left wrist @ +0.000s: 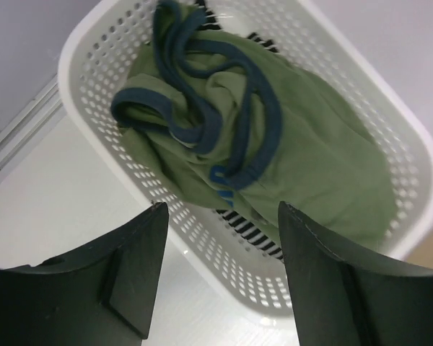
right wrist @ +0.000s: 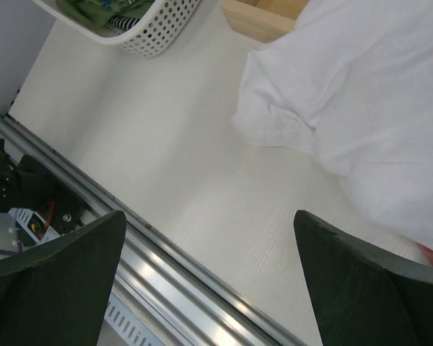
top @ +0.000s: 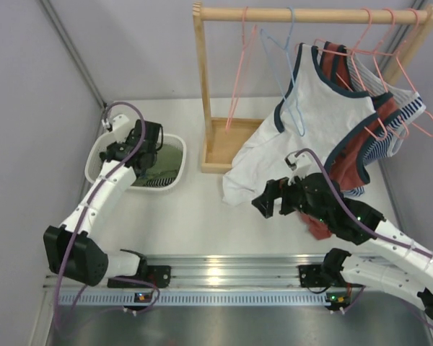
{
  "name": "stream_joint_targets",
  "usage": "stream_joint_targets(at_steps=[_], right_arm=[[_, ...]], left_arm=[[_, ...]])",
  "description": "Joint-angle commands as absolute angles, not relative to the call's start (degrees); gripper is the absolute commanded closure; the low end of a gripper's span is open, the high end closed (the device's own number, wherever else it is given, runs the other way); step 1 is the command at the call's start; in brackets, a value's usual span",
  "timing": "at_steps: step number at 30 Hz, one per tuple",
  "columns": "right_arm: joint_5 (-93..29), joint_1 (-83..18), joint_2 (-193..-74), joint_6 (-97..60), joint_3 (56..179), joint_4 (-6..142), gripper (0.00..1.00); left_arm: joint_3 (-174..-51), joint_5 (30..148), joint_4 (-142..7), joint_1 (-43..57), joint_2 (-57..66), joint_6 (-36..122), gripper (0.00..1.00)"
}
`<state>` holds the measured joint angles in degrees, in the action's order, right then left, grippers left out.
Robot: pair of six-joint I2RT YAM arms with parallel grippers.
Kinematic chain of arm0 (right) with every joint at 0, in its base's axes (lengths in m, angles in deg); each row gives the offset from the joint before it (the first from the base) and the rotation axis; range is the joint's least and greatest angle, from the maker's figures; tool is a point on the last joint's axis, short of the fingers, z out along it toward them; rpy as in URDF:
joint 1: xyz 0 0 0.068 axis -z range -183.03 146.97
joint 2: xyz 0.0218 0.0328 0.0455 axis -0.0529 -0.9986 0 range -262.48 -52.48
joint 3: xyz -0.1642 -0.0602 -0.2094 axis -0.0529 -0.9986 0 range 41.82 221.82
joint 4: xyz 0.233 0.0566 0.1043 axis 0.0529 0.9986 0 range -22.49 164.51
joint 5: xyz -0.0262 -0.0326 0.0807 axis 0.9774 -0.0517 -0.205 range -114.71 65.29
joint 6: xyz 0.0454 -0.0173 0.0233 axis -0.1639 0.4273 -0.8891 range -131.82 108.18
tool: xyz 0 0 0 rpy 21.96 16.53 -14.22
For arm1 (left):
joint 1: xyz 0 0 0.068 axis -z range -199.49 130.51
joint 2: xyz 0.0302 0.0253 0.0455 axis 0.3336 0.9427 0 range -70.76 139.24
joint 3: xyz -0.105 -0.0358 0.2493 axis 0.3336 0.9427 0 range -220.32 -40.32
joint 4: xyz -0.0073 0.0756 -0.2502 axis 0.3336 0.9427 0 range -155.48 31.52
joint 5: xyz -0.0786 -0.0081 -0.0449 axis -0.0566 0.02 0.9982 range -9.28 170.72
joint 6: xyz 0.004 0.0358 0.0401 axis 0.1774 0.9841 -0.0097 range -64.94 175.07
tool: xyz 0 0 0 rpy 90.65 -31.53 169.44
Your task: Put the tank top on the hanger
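The olive-green tank top, with navy trim at its straps, lies crumpled in a white perforated basket at the left of the table. In the top view it shows as a dark patch. My left gripper hovers open over the basket's near rim, just short of the cloth, with nothing between its fingers. From above, the left gripper sits over the basket's far side. The light-blue hanger hangs from the wooden rail. My right gripper is open and empty over the bare table, also seen in the right wrist view.
A wooden rack stands at the back with pink hangers, a white navy-trimmed top and red and striped garments. White cloth drapes onto the table by my right gripper. A striped garment lies under the tank top.
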<state>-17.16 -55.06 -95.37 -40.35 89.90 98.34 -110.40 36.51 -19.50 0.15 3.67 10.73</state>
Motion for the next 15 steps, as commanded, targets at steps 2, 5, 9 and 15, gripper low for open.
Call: stream_joint_targets(at_steps=[2, 5, 9, 15], right_arm=[[-19.87, -55.59, -94.05, -40.03, 88.67, 96.08, 0.0], [-19.79, -55.59, -92.82, -39.94, 87.71, 95.55, 0.0], [-19.53, -55.59, -92.56, -39.5, 87.44, 95.9, 0.0], [-18.91, -55.59, -92.29, -38.45, 87.7, 96.87, 0.0]], left_arm=[[-109.32, 39.33, -24.08, -8.84, 8.24, 7.78, 0.33], [-109.05, 39.85, -25.91, -12.71, 10.62, 7.34, 0.33], [-108.96, 42.31, -27.42, -17.19, 13.7, 6.73, 0.34], [-108.52, 43.27, -30.67, -18.78, 18.35, 5.76, 0.34]])
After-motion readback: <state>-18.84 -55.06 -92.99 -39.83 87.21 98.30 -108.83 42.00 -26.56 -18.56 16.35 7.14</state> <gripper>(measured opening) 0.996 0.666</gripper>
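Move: The tank top, a green bunch with navy trim, lies in the white basket about 6 cm ahead of the left hand, 12 cm to its left and 17 cm below. The basket's middle is some 2 cm ahead, 6 cm to the left and 16 cm below; the rack's wooden tray stands about 7 cm ahead, 31 cm to the right and 20 cm below. From the right hand the tank top is roughly 22 cm ahead, 48 cm to the left and 18 cm below. Towards the bunched tank top comes the left hand, going about 9 cm left and some 7 cm down, with a little forward, over the basket and slowing as it nears. The wrist turns counter-clockwise by nearly 20 degrees and tips slightly downward; the fingers stay part open and empty. ##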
